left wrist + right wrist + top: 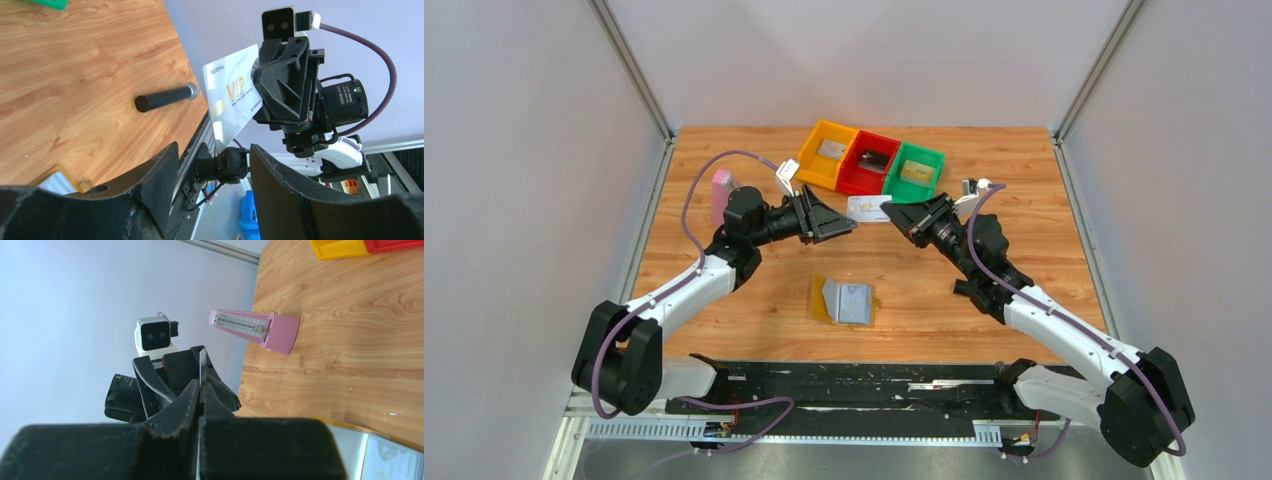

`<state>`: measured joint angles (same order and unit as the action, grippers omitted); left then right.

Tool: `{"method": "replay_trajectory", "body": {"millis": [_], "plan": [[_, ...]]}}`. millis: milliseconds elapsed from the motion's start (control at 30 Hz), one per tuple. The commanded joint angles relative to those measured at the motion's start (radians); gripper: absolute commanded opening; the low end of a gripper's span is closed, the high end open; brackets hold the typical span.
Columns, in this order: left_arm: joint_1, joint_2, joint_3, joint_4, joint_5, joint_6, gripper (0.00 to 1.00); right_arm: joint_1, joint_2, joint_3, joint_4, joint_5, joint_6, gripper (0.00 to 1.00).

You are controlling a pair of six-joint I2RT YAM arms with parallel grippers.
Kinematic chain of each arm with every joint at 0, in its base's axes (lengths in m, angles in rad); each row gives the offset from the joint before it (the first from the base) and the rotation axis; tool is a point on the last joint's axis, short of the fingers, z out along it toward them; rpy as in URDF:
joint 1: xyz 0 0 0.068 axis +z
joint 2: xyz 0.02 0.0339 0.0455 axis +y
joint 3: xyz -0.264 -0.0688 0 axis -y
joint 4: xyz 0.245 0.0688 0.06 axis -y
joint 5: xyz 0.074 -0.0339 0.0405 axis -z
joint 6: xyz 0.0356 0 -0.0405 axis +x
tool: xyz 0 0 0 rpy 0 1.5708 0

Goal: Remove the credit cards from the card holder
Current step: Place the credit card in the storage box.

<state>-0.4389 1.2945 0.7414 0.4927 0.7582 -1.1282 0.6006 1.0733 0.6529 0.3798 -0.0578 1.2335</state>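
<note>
The card holder (843,301) lies open on the table between the arms, its light blue inside up; one corner shows in the left wrist view (56,181). My right gripper (890,213) is shut on a white credit card (231,96) printed "VIP", held in the air face up. From its own wrist the card is a thin line (201,362) between the closed fingers (189,396). My left gripper (214,148) faces it, open, with the card's free end just at the mouth of its fingers. I cannot tell if they touch it.
Yellow (814,160), red (861,178) and green (932,160) bins stand in a row at the back, each with a card inside. A pink block (722,191) stands at the back left. A black rod (165,97) lies by the table's right edge.
</note>
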Motion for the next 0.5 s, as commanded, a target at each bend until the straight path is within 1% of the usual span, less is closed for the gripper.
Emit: {"method": "replay_trajectory", "body": {"millis": [0, 67, 133, 200, 233, 267, 300, 333, 367, 400, 467], "plan": [[-0.004, -0.007, -0.008, 0.059, -0.024, -0.003, 0.61, 0.001, -0.027, -0.009, 0.061, 0.012, 0.025, 0.00], [-0.005, -0.004, -0.013, 0.093, -0.025, -0.023, 0.58, 0.001, -0.027, -0.013, 0.062, 0.010, 0.028, 0.00], [-0.005, 0.001, -0.012, 0.123, -0.026, -0.044, 0.52, 0.001, -0.027, -0.019, 0.061, 0.013, 0.029, 0.00], [-0.005, 0.007, -0.007, 0.145, -0.022, -0.058, 0.39, 0.000, -0.026, -0.026, 0.061, 0.017, 0.034, 0.00], [-0.004, 0.010, -0.005, 0.154, -0.022, -0.066, 0.34, 0.001, -0.025, -0.029, 0.060, 0.020, 0.038, 0.00], [-0.004, 0.011, -0.003, 0.156, -0.022, -0.069, 0.24, 0.001, -0.024, -0.031, 0.060, 0.022, 0.041, 0.00], [-0.004, 0.011, -0.001, 0.156, -0.026, -0.075, 0.19, 0.001, -0.022, -0.033, 0.060, 0.022, 0.043, 0.00], [-0.004, 0.010, -0.002, 0.155, -0.032, -0.076, 0.08, 0.000, -0.021, -0.034, 0.060, 0.022, 0.045, 0.00], [-0.004, 0.009, -0.002, 0.152, -0.037, -0.078, 0.03, 0.001, -0.020, -0.035, 0.060, 0.020, 0.045, 0.00], [-0.004, 0.007, 0.000, 0.141, -0.044, -0.075, 0.00, 0.001, -0.017, -0.034, 0.060, 0.018, 0.043, 0.00], [-0.004, 0.006, 0.011, 0.099, -0.055, -0.055, 0.00, 0.001, -0.011, -0.031, 0.056, 0.012, 0.033, 0.01]]}}
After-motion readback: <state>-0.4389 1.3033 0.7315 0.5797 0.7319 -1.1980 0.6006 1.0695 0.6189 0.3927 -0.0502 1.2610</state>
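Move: The left hand, open, has the credit card's near left corner at its fingertips; the card's middle is about 3 cm ahead, 3 cm to the right and 1 cm higher. The right hand already holds the card's other end, with its middle some 4 cm to its left, level and neither ahead nor back. From the left hand, the storage box is roughly 36 cm ahead, 4 cm right and 24 cm down; the card holder lies about 25 cm below, 2 cm left, neither ahead nor back. The left hand rises about 1 cm, edging slightly forward, while its fingers close from well over half open to shut, pinching the near left corner of the card. The right hand keeps its shut grip on the other end and sinks about 1 cm, its wrist hardly turning and its fingers never opening. ##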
